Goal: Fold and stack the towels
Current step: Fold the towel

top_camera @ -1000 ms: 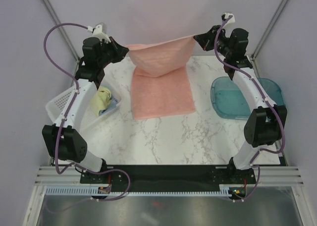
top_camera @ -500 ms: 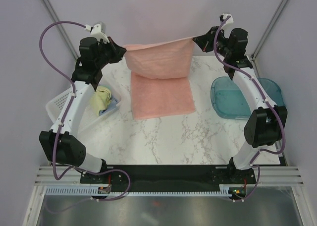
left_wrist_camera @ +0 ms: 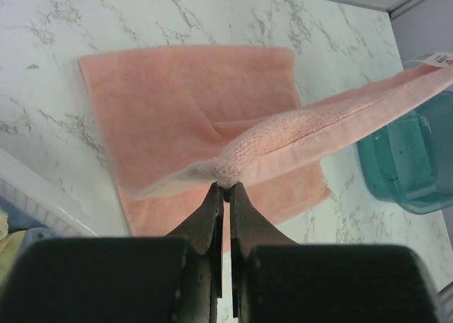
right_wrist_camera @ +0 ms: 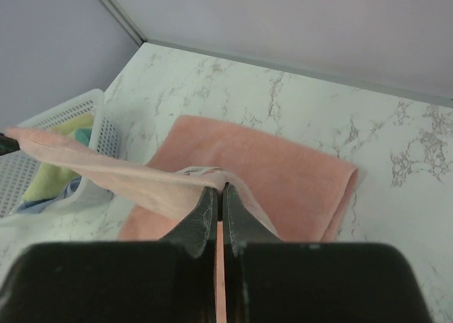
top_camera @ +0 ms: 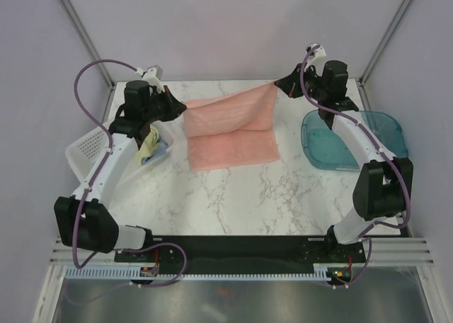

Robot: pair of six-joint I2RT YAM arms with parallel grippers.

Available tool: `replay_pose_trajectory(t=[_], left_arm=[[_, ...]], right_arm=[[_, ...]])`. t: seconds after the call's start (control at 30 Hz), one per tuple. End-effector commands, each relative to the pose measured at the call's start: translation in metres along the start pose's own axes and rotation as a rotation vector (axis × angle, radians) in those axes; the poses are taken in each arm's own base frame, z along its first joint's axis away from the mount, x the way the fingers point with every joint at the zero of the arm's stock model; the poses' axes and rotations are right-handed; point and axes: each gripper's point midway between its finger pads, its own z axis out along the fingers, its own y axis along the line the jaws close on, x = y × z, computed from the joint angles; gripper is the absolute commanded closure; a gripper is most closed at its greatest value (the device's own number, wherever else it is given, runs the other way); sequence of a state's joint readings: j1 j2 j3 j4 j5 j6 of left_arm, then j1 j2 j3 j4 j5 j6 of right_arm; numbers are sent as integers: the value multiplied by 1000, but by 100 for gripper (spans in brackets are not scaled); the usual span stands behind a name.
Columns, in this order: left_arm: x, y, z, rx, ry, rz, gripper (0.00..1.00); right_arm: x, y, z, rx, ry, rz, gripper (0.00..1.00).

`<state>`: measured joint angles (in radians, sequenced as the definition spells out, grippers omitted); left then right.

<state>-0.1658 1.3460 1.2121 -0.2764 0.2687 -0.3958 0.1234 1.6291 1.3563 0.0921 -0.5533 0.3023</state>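
A salmon-pink towel (top_camera: 230, 132) lies partly on the marble table at the back centre, its far edge lifted and stretched between both grippers. My left gripper (top_camera: 181, 109) is shut on the towel's left corner (left_wrist_camera: 225, 171). My right gripper (top_camera: 279, 82) is shut on the right corner (right_wrist_camera: 221, 183), beside the small white tag (right_wrist_camera: 195, 171). The lower part of the towel (left_wrist_camera: 191, 103) rests flat beneath the raised fold. A pale-yellow-and-teal towel (top_camera: 148, 144) sits in the white basket, partly behind the left arm. A bit of blue-grey cloth (right_wrist_camera: 49, 201) shows in the basket.
The white perforated basket (top_camera: 85, 150) stands at the left edge of the table. A teal translucent tray (top_camera: 354, 142) lies at the right, under the right arm. Grey walls with metal corner posts enclose the back and sides.
Both grippers have come down and toward the front with the towel's held edge. The hanging sheet has dropped and now drapes low over the part lying on the table.
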Motion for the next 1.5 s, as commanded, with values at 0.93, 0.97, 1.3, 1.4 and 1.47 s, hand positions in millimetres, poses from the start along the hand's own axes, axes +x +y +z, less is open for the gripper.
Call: replay_pose_trajectory(t=[0.93, 0.97, 1.3, 1.4, 1.47], left_arm=[[-19, -8, 55, 75, -229, 77, 98], [-8, -8, 54, 81, -208, 71, 98], [113, 6, 39, 34, 61, 48, 98], [125, 5, 34, 25, 81, 73, 98], [135, 11, 33, -21, 115, 100, 98]], right_arm=[[2, -31, 70, -54, -114, -18, 100], [10, -31, 63, -40, -101, -23, 100], [127, -42, 14, 61, 195, 47, 100], [147, -40, 0, 75, 252, 36, 100], [149, -36, -7, 74, 256, 25, 100]])
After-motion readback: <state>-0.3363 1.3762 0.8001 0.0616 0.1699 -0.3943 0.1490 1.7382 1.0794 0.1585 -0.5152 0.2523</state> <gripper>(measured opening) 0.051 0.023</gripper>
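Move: Each hand already grips a corner of the towel's raised edge. The middle of its lying part is about 9 cm ahead of the left hand, 11 cm to its right and 25 cm below. From the left hand the white basket stands some 21 cm to the left and 2 cm ahead. From the right hand that same middle lies 12 cm to the left, 1 cm ahead and 27 cm below, and the teal basket 23 cm to the right, about 2 cm back. Forward and then up in a fast flick, both hands throw the held edge out about 15 cm over the lying towel and rise 10 to 12 cm. They then sweep back and steeply down towards the lying layer, ending 3 to 4 cm behind and roughly 15 cm below their start. The left drifts a little right, and the right wrist finishes tipped down. Both grips stay shut. ##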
